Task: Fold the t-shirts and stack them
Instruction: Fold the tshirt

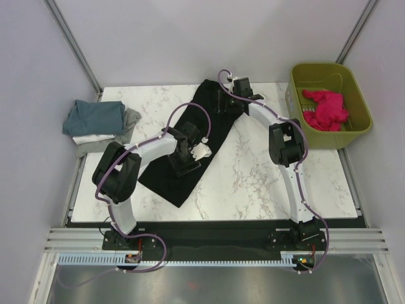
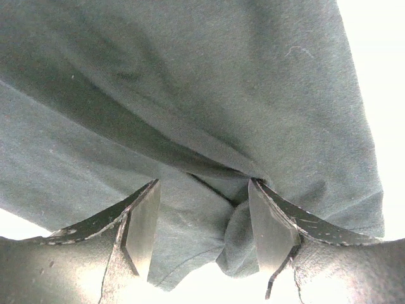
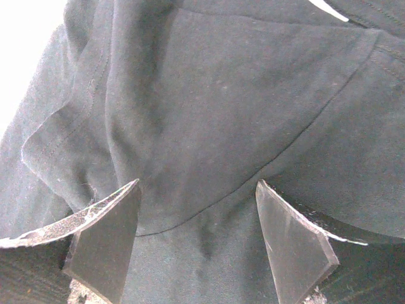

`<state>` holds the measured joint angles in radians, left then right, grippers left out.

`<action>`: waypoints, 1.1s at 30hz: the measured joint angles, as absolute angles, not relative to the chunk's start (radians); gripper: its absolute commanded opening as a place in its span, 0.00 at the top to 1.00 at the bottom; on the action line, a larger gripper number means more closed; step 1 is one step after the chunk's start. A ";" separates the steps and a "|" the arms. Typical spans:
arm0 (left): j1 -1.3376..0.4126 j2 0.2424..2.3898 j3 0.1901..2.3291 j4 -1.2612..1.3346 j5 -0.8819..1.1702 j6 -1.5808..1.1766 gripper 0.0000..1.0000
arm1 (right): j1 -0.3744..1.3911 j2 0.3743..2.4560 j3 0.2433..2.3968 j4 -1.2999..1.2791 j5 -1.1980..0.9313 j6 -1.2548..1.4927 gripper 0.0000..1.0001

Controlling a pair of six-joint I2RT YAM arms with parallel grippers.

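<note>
A large black t-shirt point(image 1: 201, 136), folded into a long strip, lies diagonally across the marble table point(image 1: 266, 183). My left gripper point(image 1: 185, 163) is low over the strip's near half. In the left wrist view it point(image 2: 204, 190) is open, with a bunched hem of the cloth point(image 2: 190, 95) between its fingers. My right gripper point(image 1: 230, 99) is at the strip's far end. In the right wrist view it point(image 3: 197, 187) is open over black cloth point(image 3: 240, 107) with a curved seam. A small white label point(image 3: 329, 9) shows at the top edge. Folded teal-blue point(image 1: 95, 116), grey point(image 1: 131, 119) and white point(image 1: 92, 138) shirts are stacked at the far left.
An olive-green plastic basket point(image 1: 329, 140) stands at the far right with a bright pink cloth point(image 1: 326, 109) inside. Bare marble lies between the black shirt and the basket. Both arms reach over the table from its near edge.
</note>
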<state>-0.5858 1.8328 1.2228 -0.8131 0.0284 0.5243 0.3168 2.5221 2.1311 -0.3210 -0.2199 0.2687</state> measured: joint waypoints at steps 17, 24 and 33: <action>-0.439 1.628 1.246 -0.827 0.028 0.524 0.35 | 0.322 2.502 2.097 -0.310 -0.220 0.235 0.19; -0.493 1.630 1.321 -0.875 -0.034 0.437 0.37 | 0.323 2.486 2.072 -0.311 -0.219 0.223 0.18; -0.555 1.631 1.247 -0.934 -0.006 0.413 0.40 | 0.324 2.471 2.051 -0.316 -0.202 0.205 0.18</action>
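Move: The left hand is low over the near part of the black t-shirt, fingers open; the middle of the shirt's near edge lies roughly 8 cm back and 8 cm to its left, a touch below, and the near right corner about 13 cm straight back. The folded blue shirt is some 22 cm ahead and 28 cm left. From the right hand, at the shirt's far end, that near edge middle is about 39 cm back and 20 cm left. The left hand's open fingers come off the t-shirt, rising about 9 cm while swinging forward some 5 cm and slightly left, the wrist tilting about 15 degrees. It then reverses, drawing back about 5 cm towards the near edge and sinking some 3 cm as the tilt eases, still open. The right hand stays low on the far end, fingers open, easing back about a centimetre. ##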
